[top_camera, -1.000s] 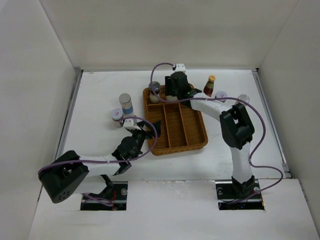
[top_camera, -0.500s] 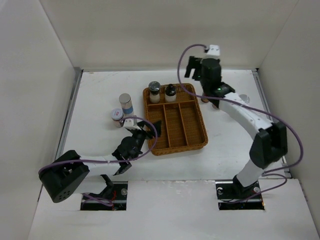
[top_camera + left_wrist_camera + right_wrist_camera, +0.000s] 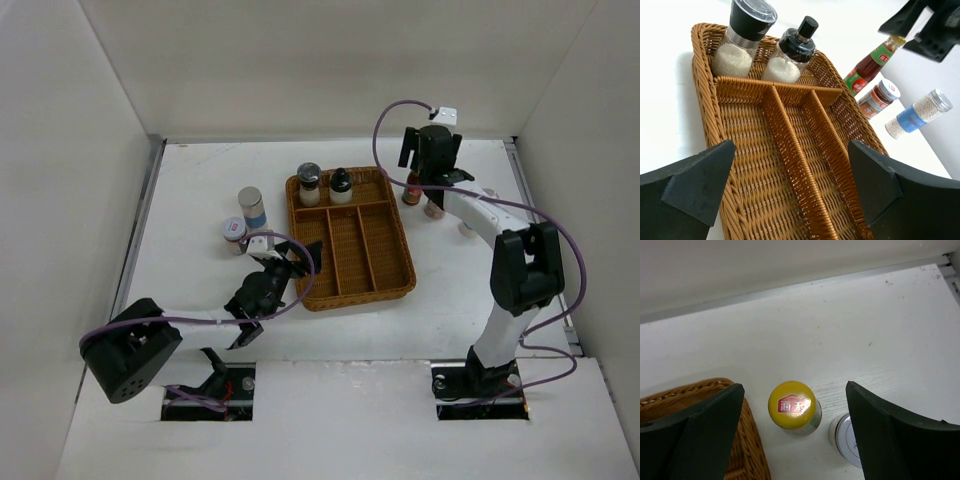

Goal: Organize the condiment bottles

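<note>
The brown wicker tray (image 3: pixel 392 277) holds two condiment bottles in its back compartment: a grey-lidded jar (image 3: pixel 309 184) (image 3: pixel 742 35) and a black-capped bottle (image 3: pixel 341 185) (image 3: pixel 792 50). My right gripper (image 3: pixel 428 152) (image 3: pixel 793 395) hangs open straight above the yellow-capped red sauce bottle (image 3: pixel 791 405) (image 3: pixel 411 190) (image 3: pixel 872 62), not touching it. A white-lidded jar (image 3: pixel 847 437) (image 3: pixel 435 208) stands beside that bottle. My left gripper (image 3: pixel 290 258) (image 3: pixel 795 185) is open and empty, low over the tray's near left edge.
A blue-labelled jar (image 3: pixel 251 207) and a red-labelled jar (image 3: pixel 234 232) stand on the table left of the tray. Another blue-labelled jar (image 3: pixel 917 112) stands right of the tray, partly under my right arm. White walls enclose the table.
My right gripper let go of the black-capped bottle in the tray's back compartment, opened, rose, and swung right to hover over the yellow-capped sauce bottle. The left arm stayed still.
</note>
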Tool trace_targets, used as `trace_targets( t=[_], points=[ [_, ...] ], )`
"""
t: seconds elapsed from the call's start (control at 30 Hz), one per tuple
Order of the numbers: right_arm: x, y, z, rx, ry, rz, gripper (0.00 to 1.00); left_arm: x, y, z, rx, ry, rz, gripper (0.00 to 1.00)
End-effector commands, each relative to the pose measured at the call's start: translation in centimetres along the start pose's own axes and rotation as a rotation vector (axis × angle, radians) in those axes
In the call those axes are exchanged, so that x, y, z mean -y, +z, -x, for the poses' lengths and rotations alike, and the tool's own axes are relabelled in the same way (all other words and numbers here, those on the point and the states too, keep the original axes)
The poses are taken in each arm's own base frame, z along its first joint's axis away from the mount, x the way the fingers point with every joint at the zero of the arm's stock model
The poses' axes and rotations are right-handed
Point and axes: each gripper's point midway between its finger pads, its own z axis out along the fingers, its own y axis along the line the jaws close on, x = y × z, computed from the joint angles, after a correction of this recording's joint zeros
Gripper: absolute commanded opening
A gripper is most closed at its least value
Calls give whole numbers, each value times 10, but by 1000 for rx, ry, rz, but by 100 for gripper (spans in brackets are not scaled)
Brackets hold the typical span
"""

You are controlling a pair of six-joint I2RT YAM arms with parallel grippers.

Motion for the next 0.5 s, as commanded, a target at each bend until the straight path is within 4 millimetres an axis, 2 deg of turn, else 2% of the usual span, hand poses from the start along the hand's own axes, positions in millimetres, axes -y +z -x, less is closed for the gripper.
trace_targets(
  t=[0.0,0.07,0.13,0.23,0.27,0.33,0.47],
  points=[
    [-10,0,18,50,20,45,87,14,4,14,45,-48,-44,100],
    [-8,8,10,40,23,35,76,13,5,14,43,-48,-41,100],
    [-8,15,6,32,24,28,60,13,5,14,44,-50,-43,100],
    [-8,16,11,56,25,21,37,13,5,13,43,-51,-43,100],
    [-8,13,18,80,35,20,32,13,5,13,41,-52,-42,100],
    [-5,4,37,130,56,14,29,13,5,13,41,-52,-42,100],
    [8,-37,104,294,110,6,28,13,6,12,38,-52,-42,100]
  ],
)
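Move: Just below the right hand's open fingers stands the sauce bottle, its middle about 8 cm down and 1 cm ahead. The red-labelled jar is roughly 7 cm to the bottle's right and 5 cm nearer the base; the blue-labelled jar lies 17 cm right of the bottle and 9 cm back. In the tray, the nearer grinder stands about 20 cm left of this hand, 1 cm back. For the left hand, the bottle lies roughly 22 cm ahead and 31 cm right, 3 cm lower. Sinking the last 1.5 cm or so over the sauce bottle, with a slight ease forward, the right hand closes its fingers from nearly wide open to a little under half and pinches the bottle by its capped top from both sides. With the fingers settled, it starts back up by about half a centimetre; the wrist keeps its attitude. ##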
